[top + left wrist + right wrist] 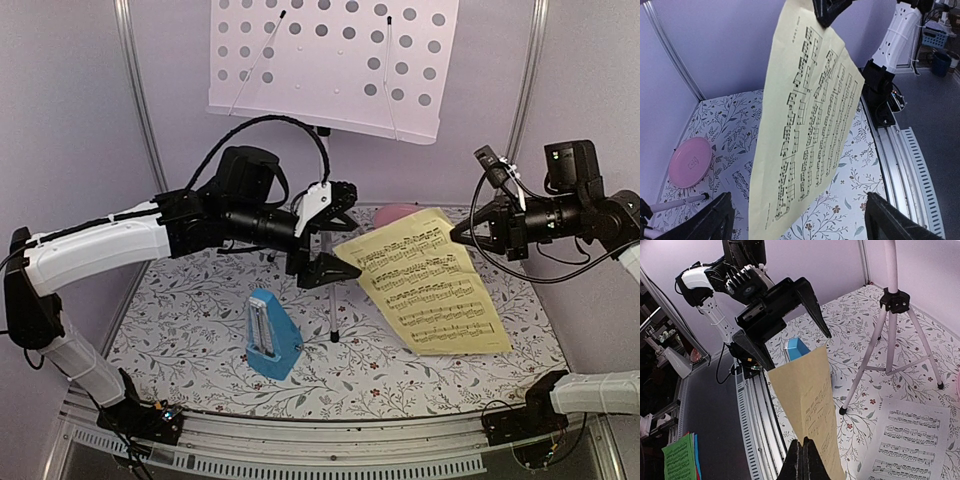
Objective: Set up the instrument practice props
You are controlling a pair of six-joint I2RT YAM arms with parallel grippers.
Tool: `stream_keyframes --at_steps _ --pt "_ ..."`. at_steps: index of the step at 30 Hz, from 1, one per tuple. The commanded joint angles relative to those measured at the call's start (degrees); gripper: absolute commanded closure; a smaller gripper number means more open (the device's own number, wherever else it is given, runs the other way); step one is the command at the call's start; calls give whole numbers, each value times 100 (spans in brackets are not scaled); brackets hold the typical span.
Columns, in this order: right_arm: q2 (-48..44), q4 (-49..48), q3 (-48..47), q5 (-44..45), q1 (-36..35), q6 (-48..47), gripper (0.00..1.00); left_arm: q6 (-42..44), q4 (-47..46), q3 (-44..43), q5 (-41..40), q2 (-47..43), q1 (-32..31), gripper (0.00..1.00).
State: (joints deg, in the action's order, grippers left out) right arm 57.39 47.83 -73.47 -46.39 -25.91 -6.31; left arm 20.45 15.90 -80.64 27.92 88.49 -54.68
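Observation:
My right gripper (455,232) is shut on the top edge of the yellow sheet of music (430,285), holding it in the air above the table. In the right wrist view the shut gripper (802,460) pinches the yellow sheet (810,400). My left gripper (345,232) is open, its two fingers either side of the sheet's free corner and apart from it. The left wrist view has that gripper (797,225) wide open with the yellow sheet (805,130) between its fingers. The music stand (330,60) is upright at the back. A white sheet (910,440) lies flat on the table. The blue metronome (270,335) stands front left.
A pink plate (690,161) lies at the back near the wall, beside the stand's tripod legs (895,305). The stand's thin pole (328,290) comes down just behind the left gripper. A metal rail (330,440) runs along the table's near edge.

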Motion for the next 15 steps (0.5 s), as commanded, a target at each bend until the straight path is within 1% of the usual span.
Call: stream_keyframes --at_steps 1,7,8,9,11,15 --pt "214 106 -418 188 -439 -308 100 107 256 -12 127 -64 -187 10" --pt "448 34 -459 391 -857 -562 100 52 275 147 72 -128 -242 17" --pt "499 27 -484 416 -911 -590 100 59 278 159 56 -134 -239 19" --pt "542 25 -504 432 -956 -623 100 65 288 162 38 -138 -244 23" --pt "607 1 -541 440 -1032 -658 100 87 320 135 30 -131 -245 36" --pt "652 -105 -577 454 -1074 -711 100 104 460 41 44 -104 -239 72"
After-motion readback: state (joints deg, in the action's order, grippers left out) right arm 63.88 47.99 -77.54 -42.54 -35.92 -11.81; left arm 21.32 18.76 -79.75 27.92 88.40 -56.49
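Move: The yellow sheet's loose left corner is right at the open left fingertips, about 1 cm ahead of the hand point; the sheet's middle hangs some 12 cm right, 2 back and 9 below. The metronome is roughly 16 cm left, 4 back and 20 below, and the music stand's tripod about 18 ahead, 2 left and 18 below. From the right gripper, pinching the sheet's other side, the left gripper is about 16 cm left, level fore and aft, 4 lower. Close the left gripper around the yellow sheet's left edge, from nearly wide open to under half, easing back and down about 1.5 cm each. Meanwhile keep the right gripper shut on the sheet and carry it some 4 cm left towards the left hand and about 1 cm back, turning about 10 degrees counter-clockwise, to feed the edge in between the left fingers. ##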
